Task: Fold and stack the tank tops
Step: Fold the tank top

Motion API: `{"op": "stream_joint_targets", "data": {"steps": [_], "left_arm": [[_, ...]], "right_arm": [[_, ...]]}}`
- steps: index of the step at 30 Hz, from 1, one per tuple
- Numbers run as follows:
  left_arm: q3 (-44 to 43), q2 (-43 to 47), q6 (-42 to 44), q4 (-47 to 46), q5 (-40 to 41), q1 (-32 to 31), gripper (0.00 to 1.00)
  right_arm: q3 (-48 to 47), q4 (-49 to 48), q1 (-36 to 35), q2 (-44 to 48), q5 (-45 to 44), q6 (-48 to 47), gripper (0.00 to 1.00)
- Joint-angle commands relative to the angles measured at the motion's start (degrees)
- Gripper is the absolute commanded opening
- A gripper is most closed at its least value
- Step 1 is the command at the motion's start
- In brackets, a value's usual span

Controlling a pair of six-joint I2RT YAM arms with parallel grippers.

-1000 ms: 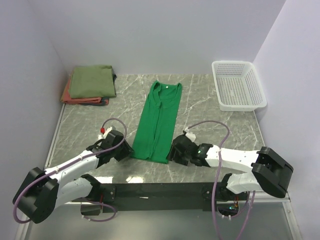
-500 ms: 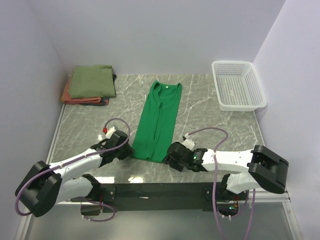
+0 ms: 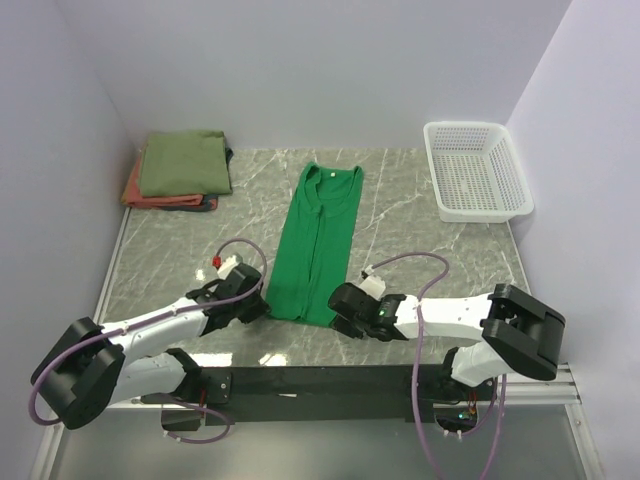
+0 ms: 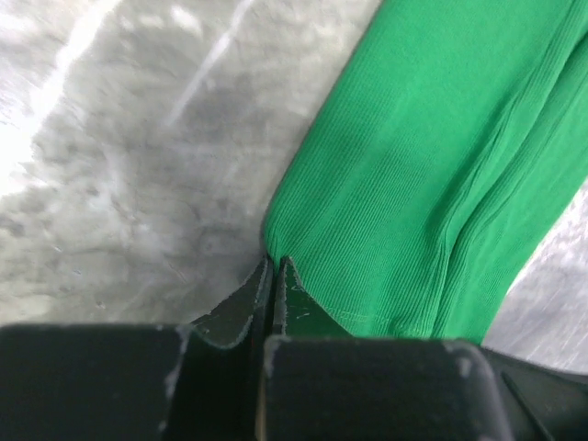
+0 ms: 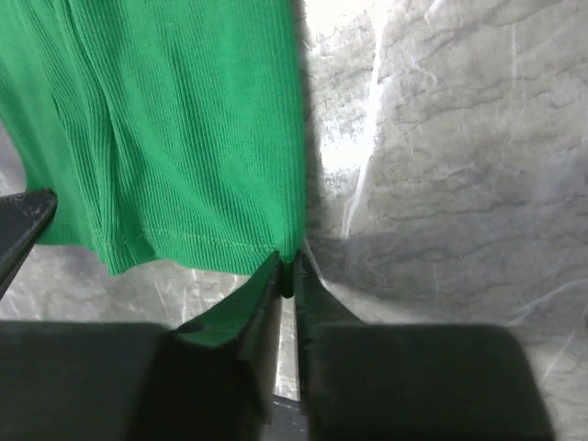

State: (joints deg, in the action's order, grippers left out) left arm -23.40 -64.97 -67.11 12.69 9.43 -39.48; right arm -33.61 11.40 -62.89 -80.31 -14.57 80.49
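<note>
The bright green tank top (image 3: pixel 315 245) lies long and narrow in the middle of the table, neckline at the far end. My left gripper (image 3: pixel 262 305) is shut on its near left hem corner; in the left wrist view the fingertips (image 4: pixel 274 266) meet right at the cloth (image 4: pixel 432 156) edge. My right gripper (image 3: pixel 336 311) is shut on the near right hem corner, and a sliver of green cloth (image 5: pixel 165 138) shows between its fingertips (image 5: pixel 287 266). At the back left, the olive tank top (image 3: pixel 183 162) lies folded on the rust-red tank top (image 3: pixel 135 192).
A white mesh basket (image 3: pixel 475 170) stands at the back right against the wall. Grey marble tabletop (image 3: pixel 420 230) shows on both sides of the green top. Walls close the left, back and right.
Both grippers moved inward along the table to the green top's near hem corners and closed there. The top itself has not shifted.
</note>
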Motion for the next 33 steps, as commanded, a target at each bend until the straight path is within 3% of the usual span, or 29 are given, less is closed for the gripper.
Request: {"op": "stream_joint_targets", "data": {"steps": [1,3,5,13,19,23,28,33], "left_arm": [[0.3,0.6,0.8,3.0,-1.7,-2.1,0.01],[0.3,0.8,0.1,3.1,-2.1,-4.4,0.01],[0.2,0.8,-1.2,3.7,-2.0,-6.0,0.01],[2.7,7.4,-6.7,5.7,-2.7,-15.4,0.01],[0.5,9.7,-10.5,10.1,-0.4,-22.2,0.01],[-2.7,11.5,-10.6,13.9,1.6,-22.7,0.01],[-8.3,10.8,-8.4,16.4,7.9,-21.3,0.01],[-13.0,4.6,-2.9,12.5,6.8,-14.2,0.0]], "right_arm": [[-1.4,4.0,-0.4,-0.4,-3.0,-2.4,0.12],[-1.8,6.9,-0.4,0.4,-3.6,-4.5,0.03],[-1.1,9.3,-0.4,2.4,-3.5,-6.7,0.0],[6.6,10.3,-2.5,13.4,2.7,-11.1,0.0],[1.5,17.5,-10.1,14.7,-1.3,-8.8,0.0],[-1.3,20.7,-10.1,16.0,-4.1,-9.4,0.0],[-5.8,20.2,-4.4,14.4,-4.8,-15.4,0.0],[-8.7,16.6,2.4,12.3,-3.5,-20.5,0.0]]}}
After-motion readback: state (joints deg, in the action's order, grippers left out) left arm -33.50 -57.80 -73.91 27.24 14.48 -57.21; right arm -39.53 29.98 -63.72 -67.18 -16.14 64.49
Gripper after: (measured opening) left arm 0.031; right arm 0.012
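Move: Both hands are down at table height on the tank top's hem corners, about 15 cm apart. The tank top's neckline lies some 30 cm ahead of the left hand and 15 cm to its right, and about 32 cm straight ahead of the right hand. Its middle is about 15 cm ahead and 11 cm right of the left hand; the folded stack sits 33 cm ahead and 18 cm left of the left hand. Right fingers finish closing; both hands drag the hem back-right some 8 cm, then lift it forward about 5 cm. ##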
